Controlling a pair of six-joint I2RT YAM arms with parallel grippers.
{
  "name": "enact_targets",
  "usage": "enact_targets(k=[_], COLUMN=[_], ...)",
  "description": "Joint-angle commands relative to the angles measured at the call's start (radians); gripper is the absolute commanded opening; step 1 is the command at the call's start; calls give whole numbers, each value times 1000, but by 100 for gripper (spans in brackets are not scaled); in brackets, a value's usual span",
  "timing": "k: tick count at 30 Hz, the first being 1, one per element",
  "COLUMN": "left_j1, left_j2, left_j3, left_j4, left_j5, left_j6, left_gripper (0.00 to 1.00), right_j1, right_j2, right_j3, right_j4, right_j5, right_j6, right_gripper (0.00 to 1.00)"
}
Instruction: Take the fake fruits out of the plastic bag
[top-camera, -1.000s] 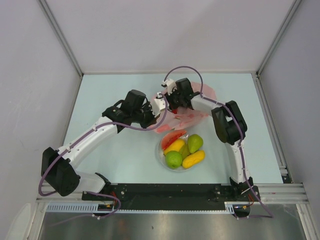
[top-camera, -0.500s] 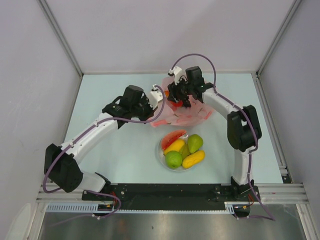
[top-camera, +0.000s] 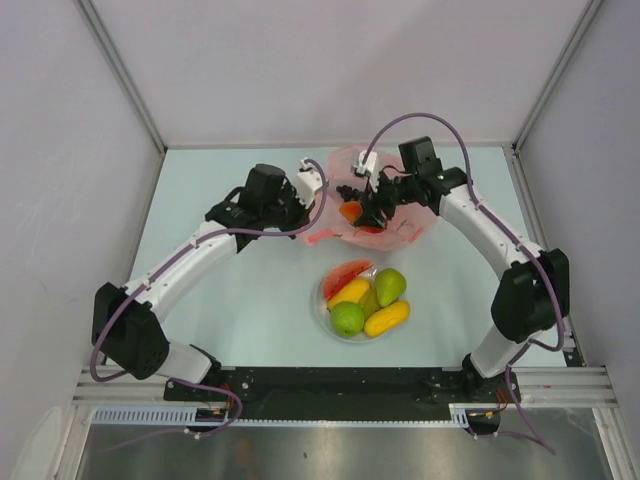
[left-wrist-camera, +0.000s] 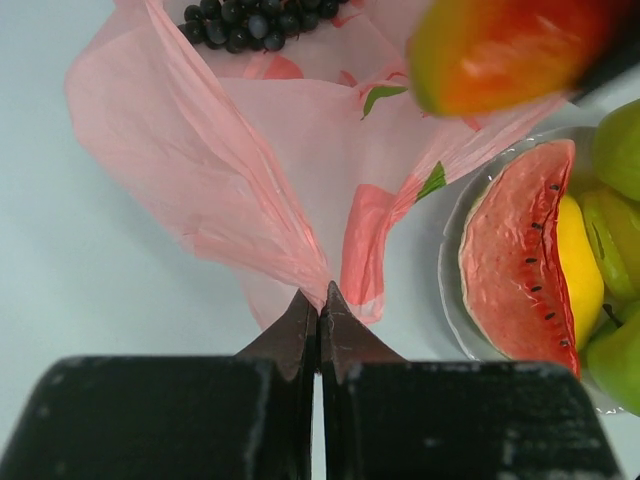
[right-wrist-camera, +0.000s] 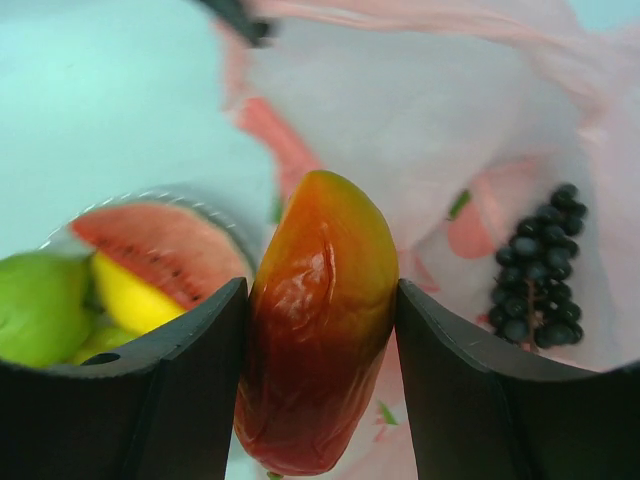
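The pink plastic bag (top-camera: 390, 225) lies at the table's far middle, seen also in the left wrist view (left-wrist-camera: 240, 170) and the right wrist view (right-wrist-camera: 430, 110). My left gripper (top-camera: 305, 205) is shut on the bag's left edge (left-wrist-camera: 318, 295). My right gripper (top-camera: 352, 205) is shut on a red-orange fake fruit (right-wrist-camera: 320, 320), held above the bag; it shows in the top view (top-camera: 350, 212) and the left wrist view (left-wrist-camera: 500, 50). A dark grape bunch (right-wrist-camera: 540, 270) lies inside the bag (left-wrist-camera: 250, 22). A white plate (top-camera: 322, 315) holds a watermelon slice (top-camera: 345, 272), green fruits and yellow fruits.
The plate of fruits sits just in front of the bag, between the two arms. Grey walls and metal rails (top-camera: 125, 80) bound the table on three sides. The arm bases stand along the near edge (top-camera: 340, 385).
My right gripper has lifted from low in the bag toward the right and front, now holding the red-orange fruit up. My left gripper has drawn the bag's edge slightly toward the far side; the bag stands open.
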Motion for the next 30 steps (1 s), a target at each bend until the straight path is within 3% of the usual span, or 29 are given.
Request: enact_targets(k=[1,7,9,17,26,30], left_j1=[3,3,3,3,3,3], left_j2=[7,9,4,-8,33,23], left_j3=[53,53,45,25,22,4], left_j4=[24,28,27,25,-4,12], left_j5=[32,39,37,45,69,75], left_j6=[-32,-39,-39,-48,-75,-82], left_gripper=[0,0,0,0,0,0], right_j1=[54,115,140,157,185,185], right_j2=[-122,-154,-139,-123,-145,-172], right_j3=[-19,-116,-116,-119,-199,-249], right_j4=[-279,-514,-516,-459,-373,-295], right_j5=[-111,-47,-36,-67,62,90], right_j6=[-348,-710,-685,-262,276,320], right_gripper=[44,45,45,42,41,43])
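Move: The plate, where the held red-orange fruit is going, lies about 13 cm back and 3 cm left of the right hand, some 16 cm below. On it, the watermelon slice is roughly 7 cm back and 6 cm left of that hand; the green pear is 9 cm back and 6 cm right. The grapes in the bag are about 14 cm ahead and 2 cm left. From the left hand, the plate is some 11 cm back and 16 cm right. Still gripping the red-orange fruit, the right hand swings it about 16 cm back from over the bag to the plate, fast at first and then slowing, and sinks some 7 cm. The wrist first yaws counter-clockwise about 30 degrees, then turns back and tilts until the fingers point more steeply down. The left hand keeps its pinch on the bag's edge, nearly still. ##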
